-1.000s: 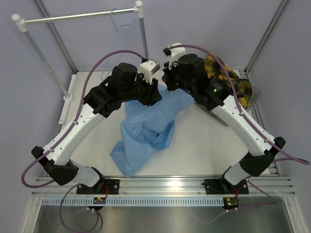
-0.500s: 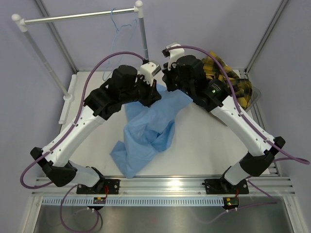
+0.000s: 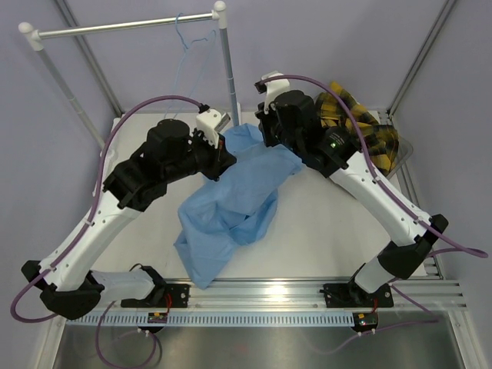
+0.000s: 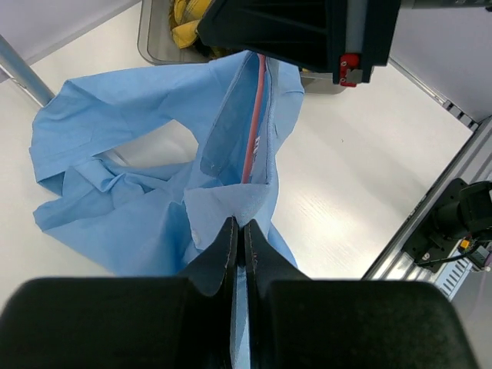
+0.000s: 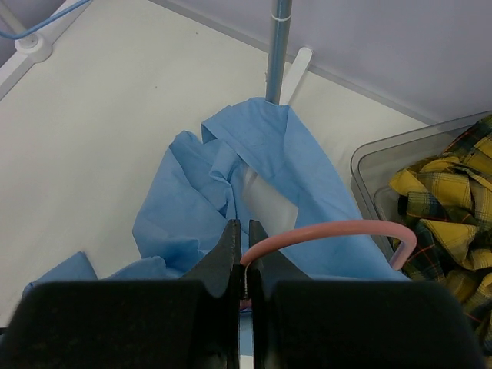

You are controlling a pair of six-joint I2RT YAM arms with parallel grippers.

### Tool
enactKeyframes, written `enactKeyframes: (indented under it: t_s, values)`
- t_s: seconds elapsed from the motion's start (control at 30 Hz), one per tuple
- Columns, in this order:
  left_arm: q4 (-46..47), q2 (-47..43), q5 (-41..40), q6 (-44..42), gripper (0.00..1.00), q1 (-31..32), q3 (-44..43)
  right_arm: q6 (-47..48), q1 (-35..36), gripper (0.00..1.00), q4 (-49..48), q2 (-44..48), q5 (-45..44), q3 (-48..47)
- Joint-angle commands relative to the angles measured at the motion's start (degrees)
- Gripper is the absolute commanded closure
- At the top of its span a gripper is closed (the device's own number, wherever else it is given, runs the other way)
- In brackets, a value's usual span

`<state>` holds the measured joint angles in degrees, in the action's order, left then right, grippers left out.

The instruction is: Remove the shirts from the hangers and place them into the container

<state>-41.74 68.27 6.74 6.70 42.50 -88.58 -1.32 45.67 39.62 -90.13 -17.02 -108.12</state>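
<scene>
The light blue shirt [image 3: 231, 204] lies spread on the table, its upper part lifted between the two arms. My left gripper [image 4: 240, 224] is shut on a fold of this shirt [image 4: 146, 192]. A pink hanger [image 4: 252, 131] runs inside the raised fabric. My right gripper [image 5: 244, 269] is shut on the pink hanger's hook [image 5: 330, 228], above the shirt [image 5: 254, 154]. The yellow-and-black plaid shirt [image 3: 361, 127] lies in the clear container [image 3: 405, 157] at the right. In the top view my left gripper [image 3: 224, 156] sits at the shirt's left edge.
A clothes rack rail [image 3: 123, 25] spans the back left, with a light blue wire hanger [image 3: 184, 42] on it. Its upright post [image 5: 277, 46] stands just behind the shirt. The container's rim [image 5: 369, 161] is close to my right gripper.
My left gripper has shut on the blue shirt and pulled slightly left, drawing the fabric with it. The right arm has barely moved.
</scene>
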Motion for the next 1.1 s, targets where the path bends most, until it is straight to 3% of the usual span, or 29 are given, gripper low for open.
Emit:
enactKeyframes:
  t_s: [0.0, 0.1, 0.3, 0.5, 0.93, 1.07]
  values:
    - [1.04, 0.72, 3.08, 1.12, 1.00, -0.14, -1.86, 0.11, -0.67, 1.00, 0.73, -1.10, -2.58, -2.27]
    - [1.04, 0.28, 2.75, 1.12, 1.00, -0.14, -1.69, -0.44, -0.67, 1.00, 1.69, -1.63, -5.13, -2.01]
    - [0.17, -9.10, -8.65, 0.42, 1.00, -0.40, 9.11, -2.98, -2.51, 1.00, 4.50, -1.02, -8.38, -2.98]
    - [-1.86, -18.69, -11.75, 2.96, 1.00, -0.93, 18.43, -5.00, -6.20, 1.00, 5.21, 0.92, -6.46, -4.03]
    - [-2.04, -26.96, -10.53, 9.20, 1.00, -0.93, 28.71, -11.77, -7.88, 1.00, 7.41, 1.18, -3.11, -9.92]
    - [-1.25, -26.26, -7.63, 10.61, 1.00, -0.93, 30.04, -12.65, -7.79, 1.00, 3.37, 3.46, 3.28, -7.30]
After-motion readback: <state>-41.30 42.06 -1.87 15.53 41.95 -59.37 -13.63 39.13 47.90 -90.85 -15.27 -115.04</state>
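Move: The left hand holds the blue shirt's shoulder; the pink hanger's hook is about 9 cm ahead and 14 cm to its right, level, already pinched between the right fingers. From the right hand, the rack post's foot is some 19 cm ahead, 9 cm left, and the container 18 cm ahead, 28 cm right, both roughly 33 cm below. Still pinching the shirt, the left hand pulls down, left and back, about 13 cm, away from the right-held hanger. ##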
